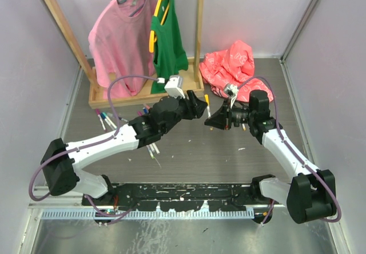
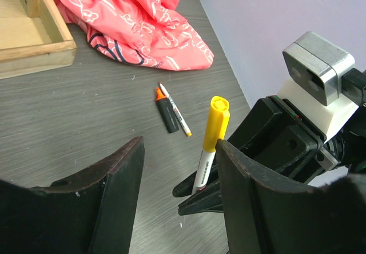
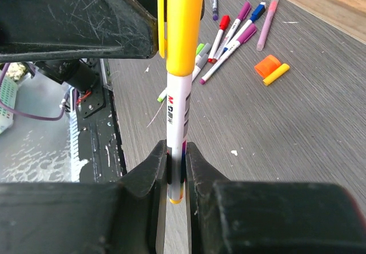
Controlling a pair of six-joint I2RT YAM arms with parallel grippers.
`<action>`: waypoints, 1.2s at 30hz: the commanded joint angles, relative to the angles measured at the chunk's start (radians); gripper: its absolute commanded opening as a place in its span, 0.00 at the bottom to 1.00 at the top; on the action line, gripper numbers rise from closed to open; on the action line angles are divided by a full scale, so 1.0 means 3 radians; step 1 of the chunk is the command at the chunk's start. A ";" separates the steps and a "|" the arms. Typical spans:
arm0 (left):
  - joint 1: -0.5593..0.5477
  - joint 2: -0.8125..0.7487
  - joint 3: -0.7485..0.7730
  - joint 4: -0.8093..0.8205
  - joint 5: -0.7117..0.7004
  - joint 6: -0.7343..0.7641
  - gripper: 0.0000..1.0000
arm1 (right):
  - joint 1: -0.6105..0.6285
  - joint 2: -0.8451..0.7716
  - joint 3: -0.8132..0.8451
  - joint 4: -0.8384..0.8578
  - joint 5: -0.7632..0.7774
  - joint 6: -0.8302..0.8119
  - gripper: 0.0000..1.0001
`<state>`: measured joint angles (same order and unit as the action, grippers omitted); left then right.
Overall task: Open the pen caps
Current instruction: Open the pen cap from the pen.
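My right gripper [image 3: 176, 151] is shut on the lower barrel of a white pen [image 3: 177, 114] and holds it upright above the table. The pen's yellow cap [image 3: 182, 25] is on. In the left wrist view the same cap [image 2: 216, 122] stands between the wide-apart fingers of my left gripper [image 2: 178, 145], right against its right-hand finger and far from the other. That gripper is open. In the top view the two grippers [image 1: 200, 106] [image 1: 216, 121] meet mid-table. Several capped pens [image 3: 229, 39] lie on the table, with a loose orange cap [image 3: 266, 65] and a loose yellow cap [image 3: 276, 74] nearby.
A stubby black highlighter [image 2: 167, 110] and a thin white pen [image 2: 178, 115] lie beyond the grippers. A crumpled red cloth [image 1: 229, 68] sits at the back right. A wooden rack [image 1: 191, 83] with a pink shirt [image 1: 120, 39] and a green top [image 1: 168, 42] stands at the back left.
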<state>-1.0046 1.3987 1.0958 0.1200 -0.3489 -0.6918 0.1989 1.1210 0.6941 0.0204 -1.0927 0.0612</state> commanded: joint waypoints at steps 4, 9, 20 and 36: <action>0.0010 0.0020 0.0176 0.0173 0.0064 -0.0049 0.53 | 0.0036 -0.0064 0.0156 0.0058 -0.0080 -0.0082 0.01; 0.0009 -0.0055 0.0073 0.0293 0.0073 -0.0082 0.51 | 0.0036 -0.0061 0.0156 0.0052 -0.0075 -0.0087 0.01; 0.0010 0.0095 0.0192 0.0294 0.0023 -0.0093 0.47 | 0.0052 -0.0032 0.0166 0.0013 -0.0065 -0.0135 0.01; 0.0010 0.0220 0.0298 0.0247 0.0176 -0.0055 0.00 | 0.0079 -0.0036 0.0202 -0.0093 -0.0009 -0.0231 0.09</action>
<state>-1.0046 1.4704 1.1492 0.1558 -0.3122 -0.7109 0.2188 1.1213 0.7036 -0.0319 -1.0935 0.0158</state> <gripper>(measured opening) 0.079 0.189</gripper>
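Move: The yellow cap tops the upright pen that the right hand already grips by its lower end. It lies about 3 cm to the right of the left hand's point and 1 cm ahead, nearly level with it. It is some 8 cm above the right hand and about 1 cm to its left. Some 25 cm below the left hand, the black highlighter lies roughly 12 cm ahead and 15 cm right, the loose orange cap about 6 cm ahead and 15 cm left. Rightwards by about 2 cm, and only a touch forward, the left hand eases its half-open fingers around the yellow cap, rising barely a centimetre and settling again on the way. Its fingers then close fast and pinch the cap from both sides. The right hand keeps its grip on the pen's lower end and holds nearly still. ##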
